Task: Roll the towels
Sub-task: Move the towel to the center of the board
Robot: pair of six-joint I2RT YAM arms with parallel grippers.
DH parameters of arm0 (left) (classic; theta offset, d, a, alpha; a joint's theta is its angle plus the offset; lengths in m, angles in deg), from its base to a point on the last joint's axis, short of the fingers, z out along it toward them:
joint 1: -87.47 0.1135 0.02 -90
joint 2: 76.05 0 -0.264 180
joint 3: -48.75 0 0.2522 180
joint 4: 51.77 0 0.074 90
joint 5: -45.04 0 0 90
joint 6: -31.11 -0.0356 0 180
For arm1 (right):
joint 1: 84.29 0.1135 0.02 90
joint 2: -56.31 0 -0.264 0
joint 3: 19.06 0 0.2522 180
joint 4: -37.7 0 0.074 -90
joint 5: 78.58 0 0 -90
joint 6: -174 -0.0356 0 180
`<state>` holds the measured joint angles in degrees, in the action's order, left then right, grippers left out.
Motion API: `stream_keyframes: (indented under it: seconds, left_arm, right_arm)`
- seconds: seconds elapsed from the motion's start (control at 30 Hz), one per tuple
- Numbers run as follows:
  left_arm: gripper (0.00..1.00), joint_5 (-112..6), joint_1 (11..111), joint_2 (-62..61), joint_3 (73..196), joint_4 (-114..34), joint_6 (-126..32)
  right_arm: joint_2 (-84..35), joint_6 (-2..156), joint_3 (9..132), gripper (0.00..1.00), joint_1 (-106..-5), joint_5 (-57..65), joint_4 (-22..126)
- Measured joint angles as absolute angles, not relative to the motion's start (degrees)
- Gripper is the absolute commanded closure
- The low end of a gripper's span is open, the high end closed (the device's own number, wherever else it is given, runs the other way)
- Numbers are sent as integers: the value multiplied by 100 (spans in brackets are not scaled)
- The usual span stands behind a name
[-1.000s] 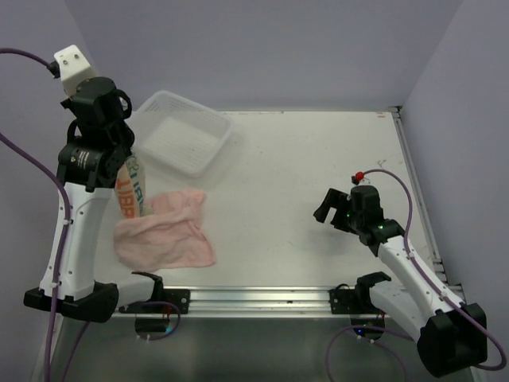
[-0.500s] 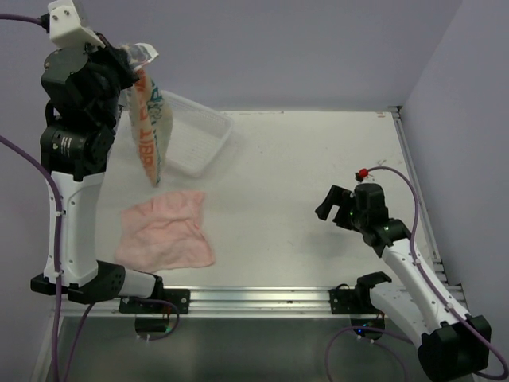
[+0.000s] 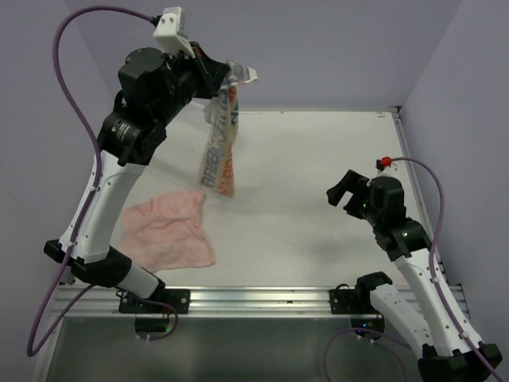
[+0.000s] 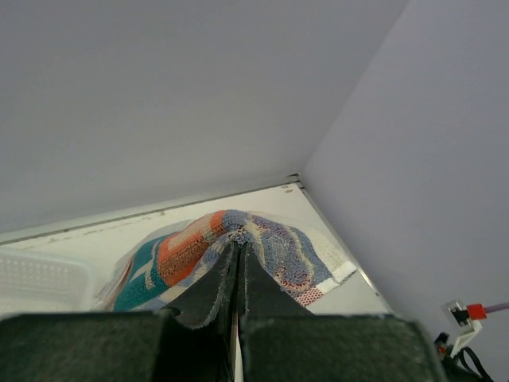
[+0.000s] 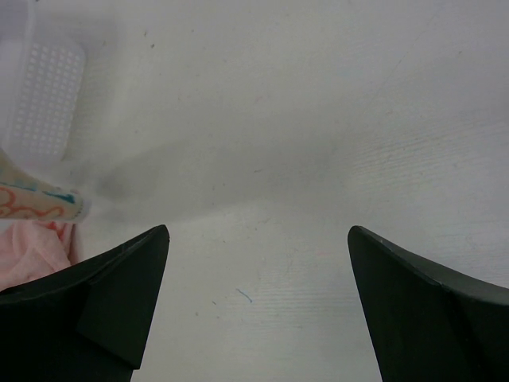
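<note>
My left gripper [image 3: 216, 79] is raised high over the back of the table and is shut on the top edge of the printed towel [image 3: 223, 155]. That white, teal and orange towel hangs straight down, its lower end near the table. In the left wrist view the cloth [image 4: 183, 255] bunches over the closed fingertips [image 4: 238, 248]. The pale pink towel [image 3: 167, 232] lies crumpled and flat at the front left. At the right my right gripper [image 3: 343, 191] hovers open and holds nothing. The right wrist view shows bare table between its fingers [image 5: 258, 239], with both towels' edges at the far left [image 5: 36, 207].
A white mesh basket shows at the back left in the wrist views [image 4: 32, 274] [image 5: 44, 95]. Purple walls close in the table at the back and on both sides. A metal rail [image 3: 254, 298] runs along the front edge.
The left arm has lifted the printed towel off the pink one and swung it up and rightward, from beside the basket toward mid-table. The right arm shifted slightly right, still open.
</note>
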<state>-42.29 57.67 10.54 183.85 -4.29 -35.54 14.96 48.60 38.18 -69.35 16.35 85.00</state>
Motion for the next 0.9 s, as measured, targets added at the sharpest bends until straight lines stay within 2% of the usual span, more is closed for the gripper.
stream_keyframes:
  seconds: [0.33, 0.5, 0.73, 0.9]
  left_arm:
    - [100, -4600, 4309, 1542, 17817, -1435, -3285]
    - [100, -4874, 4125, 2134, 17513, -2053, -2968]
    - [100, -4933, 3889, 3509, 18197, -2333, -2775]
    - [100, -4358, 3579, 3356, 17601, -2617, -2795]
  right_arm:
    - [1975, 4156, 4264, 1, -6935, 2866, 9143]
    - [2180, 3937, 4393, 1, -6935, 3397, 9352]
    - [2137, 3878, 4562, 1, -6935, 3812, 9505]
    - [2014, 3905, 4688, 1, -6935, 3895, 9547]
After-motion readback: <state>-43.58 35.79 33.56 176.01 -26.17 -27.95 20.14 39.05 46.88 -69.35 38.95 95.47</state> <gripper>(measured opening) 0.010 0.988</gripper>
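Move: The left hand holds the patterned towel high above the board, with the cloth hanging below its shut fingers. The board's center lies some 5 cm ahead, 8 cm to its right and 53 cm below. At board height, the pink towel is about 11 cm back and 22 cm left, and the white basket 34 cm ahead and 23 cm left. From the open right hand, the board's center is roughly 16 cm ahead, 22 cm left and 20 cm below. Keeping its pinch on the towel's upper end, the left hand swings right about 25 cm, past the line of the board's center, sinking some 16 cm, mostly later on, until the hanging end meets the board. Its wrist turns clockwise and tips slightly down. The empty, open right hand backs away about 7 cm right and 5 cm up, also turning clockwise. ##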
